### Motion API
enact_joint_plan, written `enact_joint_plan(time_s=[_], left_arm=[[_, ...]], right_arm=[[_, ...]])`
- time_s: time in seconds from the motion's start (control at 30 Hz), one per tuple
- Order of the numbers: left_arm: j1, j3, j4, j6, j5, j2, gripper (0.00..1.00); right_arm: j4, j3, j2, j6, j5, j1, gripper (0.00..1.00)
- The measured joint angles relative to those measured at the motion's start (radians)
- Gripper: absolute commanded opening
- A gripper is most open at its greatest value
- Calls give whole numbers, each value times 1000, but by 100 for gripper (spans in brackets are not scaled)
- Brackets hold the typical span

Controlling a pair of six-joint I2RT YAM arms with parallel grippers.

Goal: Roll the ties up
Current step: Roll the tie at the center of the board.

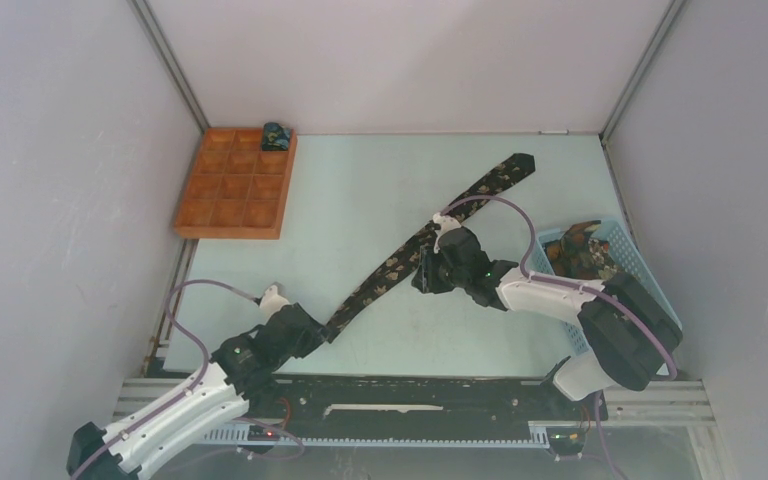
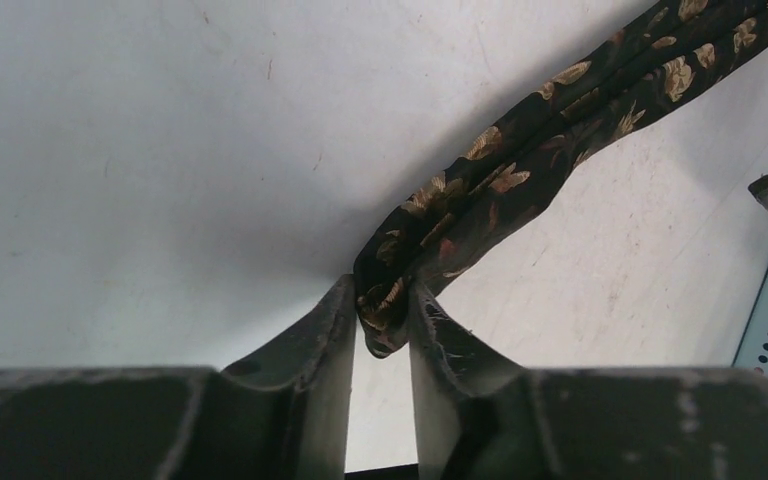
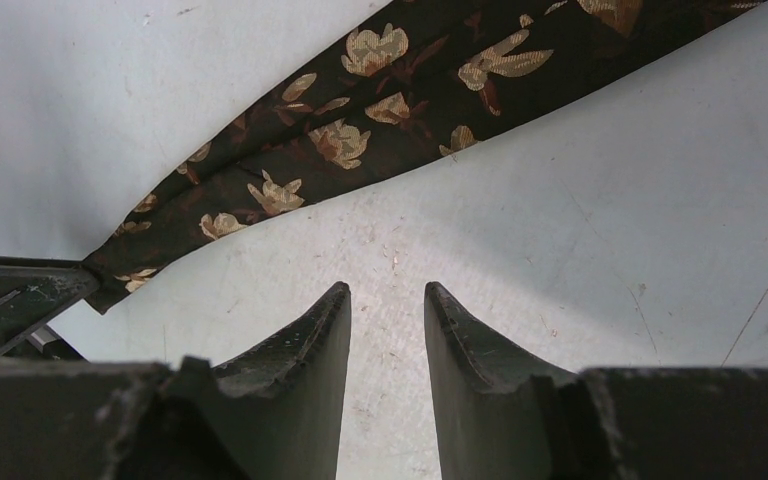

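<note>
A long black tie with tan leaves [image 1: 430,240] lies stretched diagonally across the pale table, wide end at the far right. My left gripper [image 1: 322,335] sits at its narrow near end. In the left wrist view the bunched tip of the tie [image 2: 480,190] is pinched between the two fingertips [image 2: 335,315] of the left gripper [image 2: 385,305]. My right gripper [image 1: 422,272] hovers beside the tie's middle. In the right wrist view the right gripper [image 3: 387,295] is open over bare table, with the tie [image 3: 360,140] just past its tips.
An orange compartment tray [image 1: 222,190] stands at the far left with a rolled bundle [image 1: 277,135] in its back right cell. A blue mesh basket [image 1: 628,250] at the right holds more patterned ties [image 1: 582,250]. Grey walls enclose the table.
</note>
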Motion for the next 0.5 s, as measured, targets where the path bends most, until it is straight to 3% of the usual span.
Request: enact_joint_plan(time_s=[0.17, 0.5], left_arm=[[0, -6, 18, -6, -2, 5, 0], [-1, -3, -41, -13, -8, -59, 0]], right_arm=[[1, 0, 4, 0, -10, 1, 36], [17, 0, 5, -4, -29, 25, 36]])
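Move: The tie's near end lies between the left fingers, about 1 cm to the right of the hand point and 1 cm below it. The right gripper stands some 10 cm ahead of the left hand and 18 cm to its right; the orange tray is about 30 cm ahead and 19 cm left. From the right hand, the tie's near end is some 10 cm back, 17 cm left and 4 cm lower. Left fingers shut, pinching the tie's near end almost in place; right hand drifts about 1.5 cm left and back. ##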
